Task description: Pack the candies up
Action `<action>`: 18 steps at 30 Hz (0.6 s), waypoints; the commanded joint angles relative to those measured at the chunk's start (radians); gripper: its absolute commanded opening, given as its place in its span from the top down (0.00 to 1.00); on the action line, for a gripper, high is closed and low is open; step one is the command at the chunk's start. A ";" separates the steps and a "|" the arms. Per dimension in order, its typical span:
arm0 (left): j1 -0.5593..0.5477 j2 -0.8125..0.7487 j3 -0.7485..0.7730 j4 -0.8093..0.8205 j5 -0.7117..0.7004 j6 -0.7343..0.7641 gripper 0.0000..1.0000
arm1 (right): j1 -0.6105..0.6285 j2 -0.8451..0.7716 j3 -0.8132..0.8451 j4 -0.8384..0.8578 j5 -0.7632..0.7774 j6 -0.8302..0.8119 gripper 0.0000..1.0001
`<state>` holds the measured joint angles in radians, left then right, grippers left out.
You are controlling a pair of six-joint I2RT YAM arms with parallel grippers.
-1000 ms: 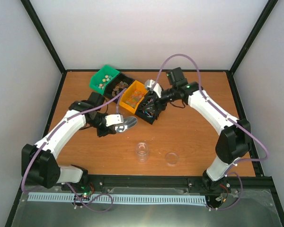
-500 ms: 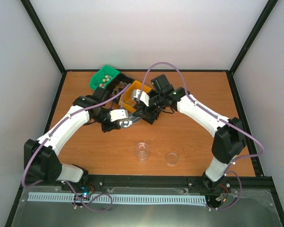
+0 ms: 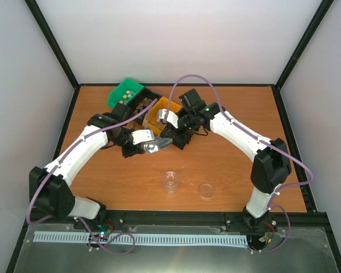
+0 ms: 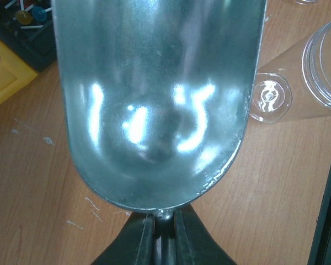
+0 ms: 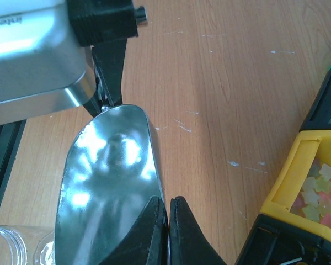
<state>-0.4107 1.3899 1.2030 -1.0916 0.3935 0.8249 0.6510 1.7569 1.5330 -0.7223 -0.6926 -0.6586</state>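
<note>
An empty silver scoop (image 3: pixel 157 145) (image 4: pixel 160 99) (image 5: pixel 107 182) hangs well above the wood in front of the bins. My left gripper (image 3: pixel 146 147) (image 4: pixel 164 226) is shut on its thin handle. From the other side, my right gripper (image 3: pixel 169 138) (image 5: pixel 169 221) is shut on the scoop's thin side rim. Pale star-shaped candies (image 5: pixel 319 190) lie in the yellow bin (image 3: pixel 161 111) (image 5: pixel 289 182), and small round candies (image 3: pixel 123 101) in the green bin (image 3: pixel 125 94). Lollipop-like candies (image 4: pixel 25 16) show in a black bin. The clear jar (image 3: pixel 170 182) (image 4: pixel 320 61) stands upright nearer the arms.
The jar's clear lid (image 3: pixel 206 190) lies right of the jar. A black bin sits between the green and yellow ones, another (image 3: pixel 179 133) lies under my right wrist. The left arm's wrist camera housing (image 5: pixel 33 55) fills the right wrist view's upper left. A black rail (image 3: pixel 216 216) borders the near edge.
My right gripper swung left from over the bins to the scoop and went from open to shut on its rim. The left arm carried the scoop slightly right and back toward it.
</note>
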 commanded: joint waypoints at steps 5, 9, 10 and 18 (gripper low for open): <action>0.141 -0.113 0.030 0.030 0.241 -0.074 0.58 | -0.078 -0.036 0.002 0.016 -0.121 0.027 0.97; 0.210 -0.216 -0.025 0.122 0.346 -0.123 0.47 | -0.141 -0.101 -0.057 0.108 -0.255 0.081 0.97; 0.211 -0.241 -0.041 0.153 0.360 -0.148 0.45 | -0.153 -0.116 -0.068 0.131 -0.282 0.095 0.97; 0.210 -0.378 -0.154 0.358 0.472 -0.218 0.31 | -0.177 -0.168 -0.100 0.140 -0.428 0.112 0.97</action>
<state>-0.1986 1.0565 1.0920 -0.8810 0.7658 0.6628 0.4717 1.6283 1.4498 -0.6102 -0.9966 -0.5602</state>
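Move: The scoop is in both my hands. My left pinches it at the neck, with the bowl's middle about 5 cm to its right, 2 cm ahead and 2 cm higher. My right pinches the bowl's far rim, so the middle lies roughly 2 cm left of that hand, 3 cm back and 3 cm lower. From my right hand, the lollipop bin is some 12 cm ahead, 8 cm right, 19 cm down; the glass jar is 11 cm back, 3 cm right, 17 cm down. I open my left fingers wide, let go of the scoop's neck and lift that hand about 10 cm, swinging its fingers up to point more to the right, at the handle. My right hand keeps its pinch on the bowl's rim and carries the scoop up and to the right, away from the left hand, its fingers tilting up some 15 degrees. ##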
